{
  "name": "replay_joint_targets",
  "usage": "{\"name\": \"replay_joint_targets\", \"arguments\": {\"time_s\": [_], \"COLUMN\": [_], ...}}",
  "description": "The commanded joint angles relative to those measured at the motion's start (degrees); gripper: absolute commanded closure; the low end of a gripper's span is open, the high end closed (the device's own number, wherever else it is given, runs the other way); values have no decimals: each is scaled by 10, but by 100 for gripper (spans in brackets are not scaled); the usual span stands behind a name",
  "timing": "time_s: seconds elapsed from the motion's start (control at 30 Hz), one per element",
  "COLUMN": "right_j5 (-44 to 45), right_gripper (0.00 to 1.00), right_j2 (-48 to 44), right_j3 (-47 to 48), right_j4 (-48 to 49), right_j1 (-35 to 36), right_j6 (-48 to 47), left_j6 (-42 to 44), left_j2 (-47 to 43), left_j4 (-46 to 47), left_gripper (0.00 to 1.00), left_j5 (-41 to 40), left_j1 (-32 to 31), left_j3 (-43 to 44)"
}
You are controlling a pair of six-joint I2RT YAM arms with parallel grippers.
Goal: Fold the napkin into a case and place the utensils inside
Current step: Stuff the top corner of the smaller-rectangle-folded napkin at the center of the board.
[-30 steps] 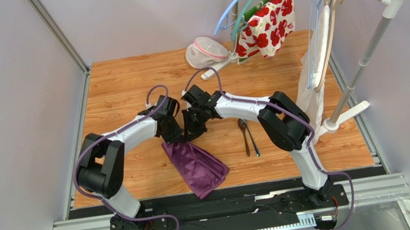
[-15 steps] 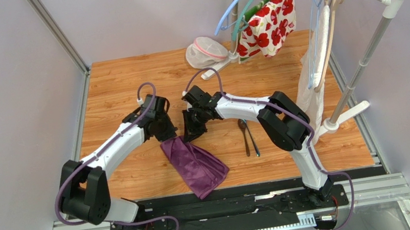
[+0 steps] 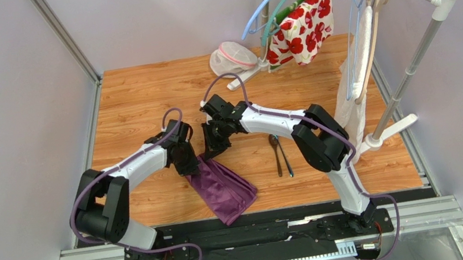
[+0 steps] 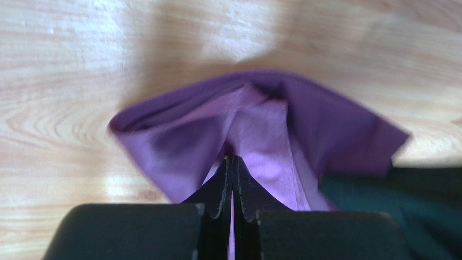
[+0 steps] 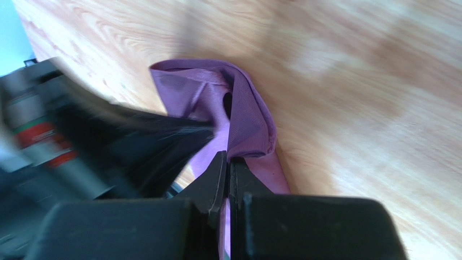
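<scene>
The dark purple napkin (image 3: 226, 188) lies bunched and partly folded on the wooden table, near the front edge between the arms. My left gripper (image 3: 193, 171) is shut on its upper left edge. In the left wrist view the cloth (image 4: 271, 124) puffs up ahead of the left gripper (image 4: 233, 158). My right gripper (image 3: 210, 153) is shut on the upper right edge, close beside the left one. In the right wrist view a rolled fold of napkin (image 5: 246, 119) sits at the right gripper (image 5: 228, 157). The two utensils (image 3: 279, 155) lie side by side, right of the napkin.
A white mesh pouch (image 3: 230, 59) sits at the table's back. A clothes rack (image 3: 413, 66) stands on the right, with a red-flowered cloth (image 3: 300, 25) and several hangers on it. The rack's white foot (image 3: 394, 128) rests near the utensils.
The left arm swung its elbow out and back, and its gripper slid a little toward the front left with the napkin's edge. The right gripper edged slightly back. Both stayed shut on the cloth.
</scene>
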Motion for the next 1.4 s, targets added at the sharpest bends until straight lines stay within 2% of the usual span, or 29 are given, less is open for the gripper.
{"name": "replay_joint_targets", "arguments": {"time_s": [0.0,0.2,0.43,0.5,0.7,0.87,1.07,1.3,1.37], "right_j5": [10,-33,-79,-80,-81,-86,-49,14,35], "right_gripper": [98,90,80,80,78,69,67,60,60], "right_j2": [12,38,53,54,61,53,45,40,46], "right_j3": [37,25,-3,-8,-15,-13,26,64,84], "right_j4": [-14,14,60,65,71,67,20,-18,-44], "right_j1": [22,28,21,18,13,14,35,59,65], "right_j6": [-13,-6,9,10,3,-13,-56,-94,-110], "left_j6": [-8,-17,-17,-16,-2,-5,-36,-58,-53], "left_j2": [22,35,-9,-27,-115,-173,-260,-319,-319], "left_j4": [61,102,93,91,42,-40,-35,-32,-38], "left_gripper": [100,100,100,100,100,100,100,100,100], "left_j5": [-22,-3,-11,-3,27,17,20,99,108], "left_j1": [2,2,2,2,2,8,40,155,168], "left_j3": [-7,-24,-40,-45,-31,-13,-40,-54,-54]}}
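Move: The right hand still pinches the napkin's top corner; the pocket it goes into lies about 4 cm back, 3 cm to its left and 3 cm below, with the folded napkin's middle some 10 cm back and 3 cm right, 4 cm lower. Spoon and fork lie around 19 and 22 cm to its right, 2–3 cm back, 4 cm below. From the shut left fingers the pocket is only 1 cm ahead, 2 cm right and 1 cm lower. Down, back and left, some 3 cm each way or a little less sideways, the right hand carries the corner into the napkin's pocket, its fingers spreading to nearly half open inside the fold, and ends with a slight counter-clockwise turn. The shut left fingers first work low at the pocket, 1–2 cm forward and a touch down, then come away, rising about 12 cm and swinging left with a tilt outward. ##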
